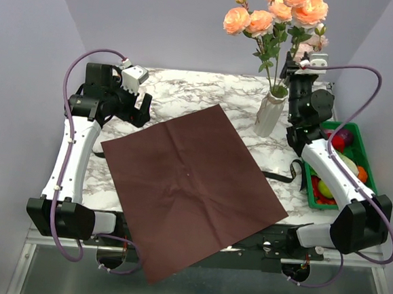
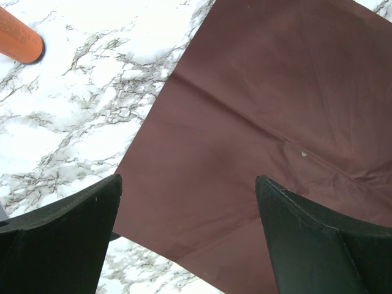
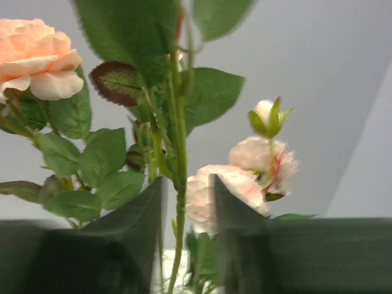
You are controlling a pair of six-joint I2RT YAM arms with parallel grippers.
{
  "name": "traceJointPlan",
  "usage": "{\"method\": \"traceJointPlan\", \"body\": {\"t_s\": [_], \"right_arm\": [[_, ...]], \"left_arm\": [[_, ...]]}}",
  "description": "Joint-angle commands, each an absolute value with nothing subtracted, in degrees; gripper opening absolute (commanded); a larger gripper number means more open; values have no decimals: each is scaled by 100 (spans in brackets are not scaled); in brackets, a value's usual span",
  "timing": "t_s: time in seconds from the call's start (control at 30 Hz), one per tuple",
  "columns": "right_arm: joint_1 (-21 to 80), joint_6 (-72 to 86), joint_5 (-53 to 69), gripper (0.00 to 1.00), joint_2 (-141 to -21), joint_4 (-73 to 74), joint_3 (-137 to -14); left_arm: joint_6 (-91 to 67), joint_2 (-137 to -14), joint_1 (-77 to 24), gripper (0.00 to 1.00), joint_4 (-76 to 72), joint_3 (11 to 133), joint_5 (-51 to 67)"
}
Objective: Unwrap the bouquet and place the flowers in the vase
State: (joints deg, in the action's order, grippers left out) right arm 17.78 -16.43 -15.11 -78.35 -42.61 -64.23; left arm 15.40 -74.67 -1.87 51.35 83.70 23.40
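The flowers (image 1: 282,14), peach and pale pink roses on green stems, stand upright in the white ribbed vase (image 1: 270,115) at the back right. The bouquet's dark red paper (image 1: 187,180) lies spread flat across the table, and its black ribbon (image 1: 279,175) lies beside it. My right gripper (image 1: 292,67) is up among the stems above the vase. In the right wrist view its jaws (image 3: 188,184) stand a little apart, open, with one green stem (image 3: 179,202) in the gap. My left gripper (image 1: 143,109) hangs wide open and empty over the paper's far left corner (image 2: 257,122).
A green bin (image 1: 349,159) of toy fruit stands at the right edge, beside the right arm. An orange bottle (image 2: 18,38) lies on the marble at the far left. The paper's near corner overhangs the table's front edge.
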Motion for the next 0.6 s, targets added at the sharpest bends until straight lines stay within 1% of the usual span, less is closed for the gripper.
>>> {"method": "traceJointPlan", "body": {"t_s": [0.0,0.03,0.3,0.33,0.4,0.57], "right_arm": [[1758,-1231,-1292,81,-7779,-3166,-7004],[1758,-1135,-1292,100,-7726,-2816,-7066],[1767,-441,-879,100,-6725,-1470,-6996],[1767,-335,-862,100,-6524,-989,-7022],[1767,-18,-826,100,-6294,-547,-6970],[1767,904,-36,100,-5758,1263,-6681]], "left_arm": [[1565,-7356,-158,99,5203,8411,2487],[1573,-7348,-158,99,5212,8446,2496],[1547,-7216,-158,99,5203,8394,2549],[1538,-7190,-158,99,5203,8394,2549],[1529,-7146,-158,99,5203,8385,2558],[1564,-6979,-158,99,5159,8157,2566]]}}
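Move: The vase stands almost under the right hand, its middle some 5 cm ahead, 2 cm left and about 31 cm below, and the last flower's stem is still between the fingers, running down towards it. The vegetable crate lies about 23 cm to the right, 6 cm back and 40 cm below; the brown wrapping sheet is about 26 cm left, 17 cm back and 45 cm below. From the left hand the vase is roughly 16 cm ahead, 40 cm right and 14 cm below. The right fingers, already a little open, spread fully and let the last flower's stem go above the vase, the hand barely easing forward and left as they part. It then speeds straight back towards the base, ending about 8 cm behind its start and roughly 1 cm higher, clear of stem and blooms, while the wrist tips down some 15 degrees, turns counter-clockwise by nearly as much and rolls slightly left side up. ##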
